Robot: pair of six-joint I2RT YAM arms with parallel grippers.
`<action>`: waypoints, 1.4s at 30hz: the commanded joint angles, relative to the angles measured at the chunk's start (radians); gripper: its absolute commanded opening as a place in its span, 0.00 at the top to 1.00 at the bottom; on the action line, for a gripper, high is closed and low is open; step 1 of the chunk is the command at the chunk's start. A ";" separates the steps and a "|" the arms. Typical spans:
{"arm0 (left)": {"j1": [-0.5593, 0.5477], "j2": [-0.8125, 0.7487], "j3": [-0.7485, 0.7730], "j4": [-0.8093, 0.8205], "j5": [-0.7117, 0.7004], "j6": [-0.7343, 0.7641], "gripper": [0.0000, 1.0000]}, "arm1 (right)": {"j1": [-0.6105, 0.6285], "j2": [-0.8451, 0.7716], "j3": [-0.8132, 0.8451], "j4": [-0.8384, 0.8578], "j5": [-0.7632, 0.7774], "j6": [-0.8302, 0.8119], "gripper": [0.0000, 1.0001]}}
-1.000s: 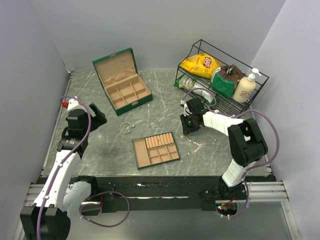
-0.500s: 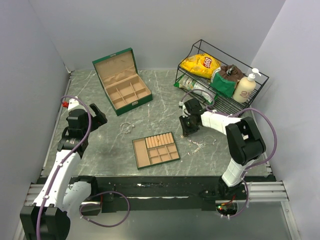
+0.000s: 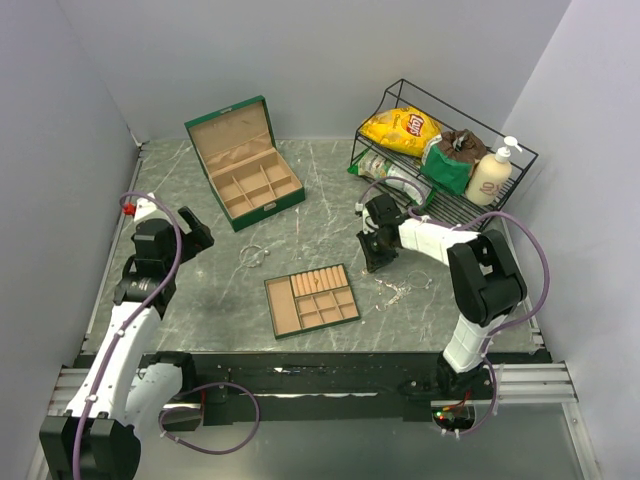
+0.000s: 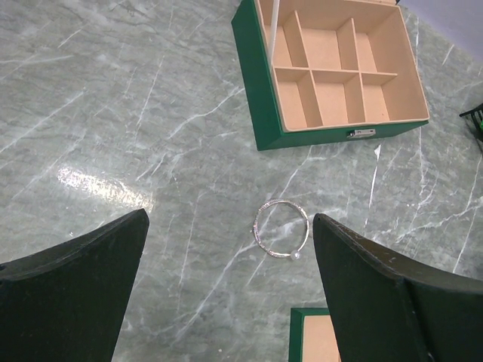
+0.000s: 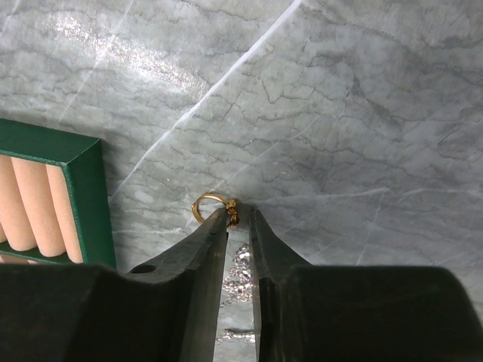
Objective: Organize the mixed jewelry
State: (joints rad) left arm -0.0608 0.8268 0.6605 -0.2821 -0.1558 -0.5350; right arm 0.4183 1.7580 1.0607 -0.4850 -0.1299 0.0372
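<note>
The mixed jewelry lies scattered on the marble table. A small gold ring point(image 5: 205, 205) lies at my right gripper point(image 5: 238, 213), its knot between the fingertips. The jaws stand narrowly open, with a sliver of gap beside the knot. A silvery chain point(image 5: 240, 264) shows under those fingers, and fine chains point(image 3: 402, 290) lie right of the flat tan divided tray point(image 3: 280, 318). A round wire bangle point(image 4: 281, 229) with a small bead lies below my left gripper point(image 4: 230, 219), which hangs wide open and empty. From above, the bangle point(image 3: 255, 254) sits right of the left gripper point(image 3: 196, 232).
The open green box point(image 3: 247, 213) with tan compartments stands at the back left. A black wire rack point(image 3: 500, 215) at the back right holds a yellow chips bag point(image 3: 402, 128), a green bag and a lotion bottle point(image 3: 490, 177). The tray's green corner point(image 5: 84, 181) lies left of the right fingers.
My right gripper has hardly moved, and its jaws have narrowed round the gold ring's knot. The left arm has not moved.
</note>
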 commanded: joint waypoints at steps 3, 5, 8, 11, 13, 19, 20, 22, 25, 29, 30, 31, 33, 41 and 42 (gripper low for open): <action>-0.005 0.006 0.007 0.021 0.004 -0.002 0.04 | 0.017 0.044 0.030 -0.004 -0.002 -0.019 0.78; -0.005 0.040 0.011 0.015 0.037 0.004 0.04 | 0.020 0.043 0.028 -0.003 -0.004 -0.020 0.83; -0.005 0.101 0.051 -0.029 0.071 0.026 0.04 | 0.019 0.034 0.022 0.002 -0.004 -0.017 0.89; -0.005 0.124 0.057 -0.028 0.099 0.038 0.04 | 0.019 0.012 0.013 0.016 -0.011 -0.005 0.99; -0.007 0.118 0.048 -0.002 0.143 0.038 0.04 | 0.019 -0.012 0.004 0.039 -0.014 0.013 1.00; -0.043 0.114 0.025 0.078 0.291 0.026 0.04 | 0.020 -0.116 -0.050 0.104 -0.036 0.098 1.00; -0.066 0.110 0.022 0.090 0.298 0.021 0.04 | 0.020 -0.133 -0.068 0.114 -0.034 0.111 1.00; -0.097 0.103 0.014 0.113 0.324 0.007 0.04 | 0.022 -0.182 -0.088 0.134 -0.043 0.148 1.00; -0.174 0.112 0.027 0.153 0.343 -0.025 0.04 | 0.023 -0.239 -0.125 0.155 -0.039 0.210 1.00; -0.322 0.149 0.039 0.218 0.332 -0.080 0.04 | 0.036 -0.317 -0.163 0.206 -0.051 0.341 1.00; -0.344 0.158 0.040 0.247 0.326 -0.101 0.04 | 0.040 -0.331 -0.168 0.213 -0.051 0.369 1.00; -0.385 0.178 0.041 0.259 0.315 -0.112 0.04 | 0.053 -0.360 -0.182 0.224 -0.057 0.394 1.00; -0.425 0.213 0.048 0.302 0.297 -0.137 0.04 | 0.065 -0.387 -0.197 0.262 -0.066 0.470 1.00; -0.591 0.327 0.076 0.386 0.205 -0.221 0.01 | 0.126 -0.457 -0.219 0.333 -0.086 0.631 1.00; -0.602 0.346 0.080 0.394 0.196 -0.229 0.03 | 0.126 -0.462 -0.219 0.336 -0.094 0.641 1.00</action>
State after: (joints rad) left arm -0.6174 1.1374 0.6838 0.0078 0.0971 -0.7010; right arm 0.5293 1.3422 0.8501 -0.2192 -0.2062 0.5755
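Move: The gold ring lies at the right hand's part-open fingertips, barely 1 cm left and below; the silver chains are about 6 cm back and 5 right. The tray's ring rolls lie roughly 13 cm left of the right hand and 3 back. From the left hand the ring is some 38 cm right, 4 back and 17 below, with the rolls 27 cm right and 6 back, and the bracelet 9 right and 1 ahead, both equally low. The right fingers close on the gold ring and pinch it, then lift it about 11 cm while carrying it some 7 cm left towards the ring rolls, fingertips swinging over to point left by about 30 degrees. The left hand, still wide open, dips slightly, then sweeps right some 23 cm towards the risen ring, turning clockwise about 40 degrees and drifting a little back. ##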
